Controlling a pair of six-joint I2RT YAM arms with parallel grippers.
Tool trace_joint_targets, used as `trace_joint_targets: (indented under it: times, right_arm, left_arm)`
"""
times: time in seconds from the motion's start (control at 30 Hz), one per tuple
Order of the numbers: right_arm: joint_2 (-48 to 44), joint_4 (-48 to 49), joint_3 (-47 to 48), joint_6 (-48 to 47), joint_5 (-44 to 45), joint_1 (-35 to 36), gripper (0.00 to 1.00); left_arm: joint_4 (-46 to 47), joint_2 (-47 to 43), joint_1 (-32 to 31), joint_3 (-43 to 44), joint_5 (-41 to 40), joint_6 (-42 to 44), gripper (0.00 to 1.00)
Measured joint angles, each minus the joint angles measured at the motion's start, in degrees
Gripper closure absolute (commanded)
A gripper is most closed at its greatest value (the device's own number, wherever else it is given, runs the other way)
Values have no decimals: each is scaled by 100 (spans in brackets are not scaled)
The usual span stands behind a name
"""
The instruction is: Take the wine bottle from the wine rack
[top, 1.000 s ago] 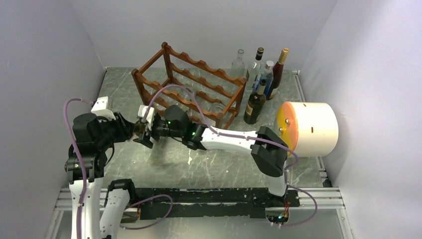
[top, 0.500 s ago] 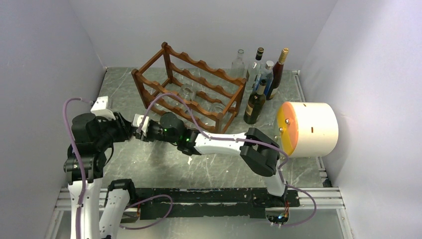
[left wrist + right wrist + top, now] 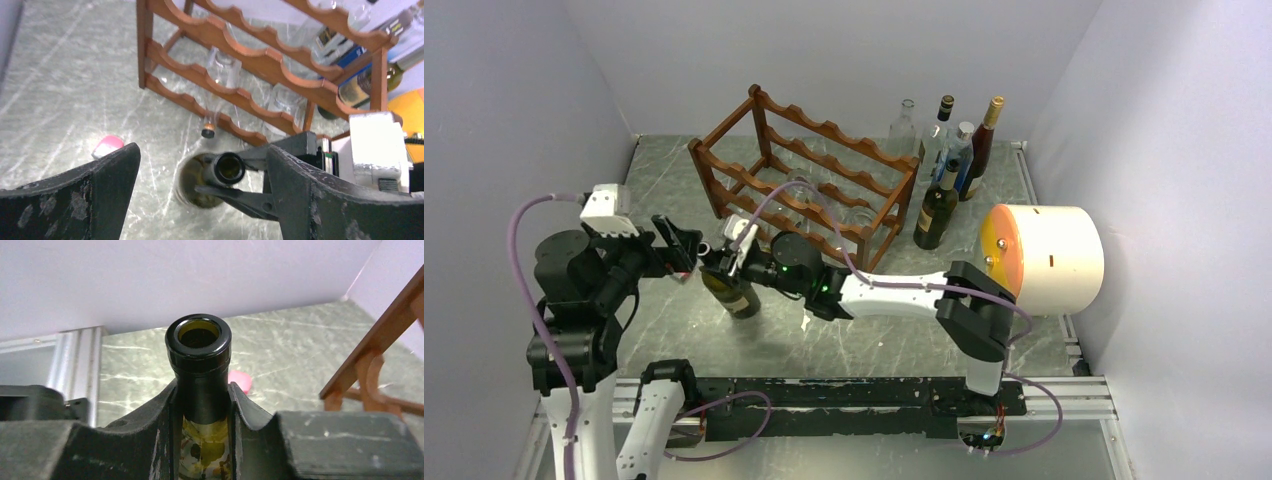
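The wine bottle [image 3: 733, 293], dark green glass with an open mouth, stands upright in front of the wine rack [image 3: 834, 135], outside it. I cannot tell whether its base touches the table. My right gripper [image 3: 716, 258] is shut on the bottle's neck [image 3: 202, 390], and its fingers [image 3: 165, 430] press on both sides. My left gripper [image 3: 680, 246] is wide open just left of the neck, not touching it. In the left wrist view the bottle mouth [image 3: 229, 168] lies between my spread left fingers [image 3: 90, 200]. The rack also shows there [image 3: 260, 55].
Two clear glass bottles [image 3: 801, 186] lie in the rack's lower tiers. Several bottles [image 3: 938, 207] stand at the rack's right end. A white drum with an orange face [image 3: 1044, 258] lies at the right. A small pink object [image 3: 107, 146] lies on the table near the bottle.
The left gripper has opened and drawn back to the left. The right gripper has swung the bottle upright and now holds its neck alone.
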Motion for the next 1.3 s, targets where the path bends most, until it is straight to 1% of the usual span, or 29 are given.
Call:
trace_joint_targets:
  times: [0.13,0.27,0.57,0.7,0.87,1.0,1.17,1.3]
  right_arm:
    - [-455,-251,-380,595,20,24,100]
    - [-1069,-780,-693,981,4,35,100]
    - [-3447,-2317,-1338,1344,304,39,100]
    - [-4148,-3283,-1342,1272,612,39,100]
    - [-4634,-4725,-1325,964,1029,39,100]
    - [-4857,-5827,-1268,713,1626,39,100]
    - [-5130,-6533,-1215,570,2437,39,100]
    - [-5440,-6662,-1217,570,3176,17,100]
  left_arm:
    - [13,-74,-2,319,-358,-2,1]
    - [44,-179,-2,332,-614,-2,1]
    - [168,-175,-7,-155,-713,-31,0]
    - [205,-20,-7,-249,-713,-57,1]
    - [284,98,-7,-334,-708,-129,1]
    - [358,146,-7,-398,-691,-210,2]
    - [413,232,-7,-431,-686,-323,2]
    - [466,267,-7,-501,-678,-378,2]
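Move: My right hand already holds the green wine bottle by the neck. The standing dark bottle, whose group it is bound for, is about 45 cm to the right and 19 cm ahead, its middle some 10 cm lower; the blue bottle is just beyond it, 51 cm right and 28 cm ahead. The rack's middle lies 17 cm right and 20 cm ahead. From my left hand the standing dark bottle is about 50 cm right and 19 cm ahead. Keeping my right fingers shut on the neck, I sweep the bottle about 30 cm to the right along the rack's near side, towards the standing bottles, first drawing back some 6 cm and rising about 8, then dipping and easing forward. The wrist swings roughly 30 degrees clockwise and the fingertips tip down. My open left hand lifts away, shifts slightly left, then sinks and edges forward. ##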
